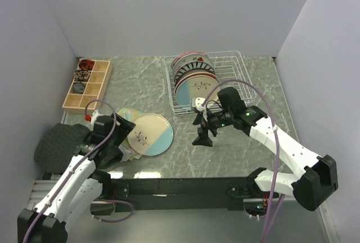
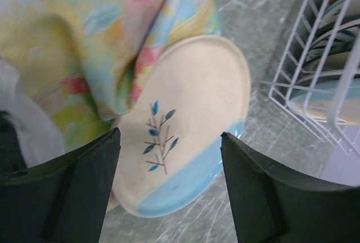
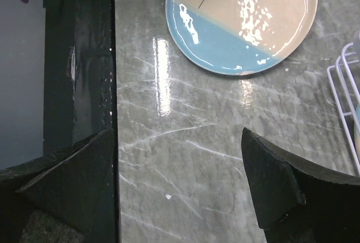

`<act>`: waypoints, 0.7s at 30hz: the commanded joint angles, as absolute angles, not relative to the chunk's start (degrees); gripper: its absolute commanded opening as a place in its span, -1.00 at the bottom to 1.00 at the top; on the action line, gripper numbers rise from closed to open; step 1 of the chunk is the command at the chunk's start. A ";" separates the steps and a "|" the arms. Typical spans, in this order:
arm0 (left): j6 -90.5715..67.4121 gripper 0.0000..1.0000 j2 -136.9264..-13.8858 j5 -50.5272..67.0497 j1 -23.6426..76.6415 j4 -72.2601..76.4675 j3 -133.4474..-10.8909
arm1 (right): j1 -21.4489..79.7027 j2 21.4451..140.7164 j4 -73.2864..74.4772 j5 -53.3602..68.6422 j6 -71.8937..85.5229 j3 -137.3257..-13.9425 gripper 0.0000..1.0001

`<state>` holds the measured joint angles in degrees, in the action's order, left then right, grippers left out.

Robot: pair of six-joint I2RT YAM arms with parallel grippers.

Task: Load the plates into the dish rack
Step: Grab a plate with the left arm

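Note:
A cream-and-blue plate with a twig print lies flat on the marble table, its left edge resting on a floral cloth. My left gripper hovers over that plate's left edge, open; in the left wrist view the plate shows between and below the fingers. Right of it stands the white wire dish rack, with several plates upright in its left half. My right gripper hangs open over bare table right of the plate, in front of the rack, holding nothing.
A wooden compartmented box with small items sits at the back left. A dark grey pad lies at the left edge by my left arm. The black base rail runs along the near table edge. Grey walls close the sides and back.

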<state>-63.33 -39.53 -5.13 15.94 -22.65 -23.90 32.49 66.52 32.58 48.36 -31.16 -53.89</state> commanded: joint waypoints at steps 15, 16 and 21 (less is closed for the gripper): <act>-64.16 0.24 -51.32 -4.48 15.29 -19.87 -21.19 | 31.03 66.71 34.28 50.10 -31.90 -54.23 1.00; -63.99 0.22 -51.50 -4.40 15.29 -18.99 -20.75 | 31.03 66.71 34.36 50.01 -31.90 -54.40 1.00; -62.93 -0.09 -53.70 -1.85 15.12 -12.31 -18.46 | 30.94 67.50 34.81 49.83 -32.17 -54.76 1.00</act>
<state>-64.07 -52.29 -3.88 15.51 -18.55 -20.14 31.44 67.16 34.39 49.17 -31.57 -53.89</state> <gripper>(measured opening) 0.520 0.998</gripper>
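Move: Off to the left hand's right, about 9 cm, lies the middle of the cream-and-blue plate, nearly level fore and aft and roughly 8 cm lower. The patterned towel spreads almost under that hand, some 2 cm ahead and 2 cm left; the white cloth sits about 7 cm back and 2 cm left, both about as low as the plate. From the right hand the plate is around 19 cm left, 5 cm ahead and 17 cm down. Sinking about 6.5 cm almost straight down, the left hand brings its fingertips to the plate's left rim, beside the towel's corner, while the fingers tip some 10 degrees steeper. The partly open fingers narrow from about three-quarters to about half open; whether they touch the rim or towel yet can't be seen. ##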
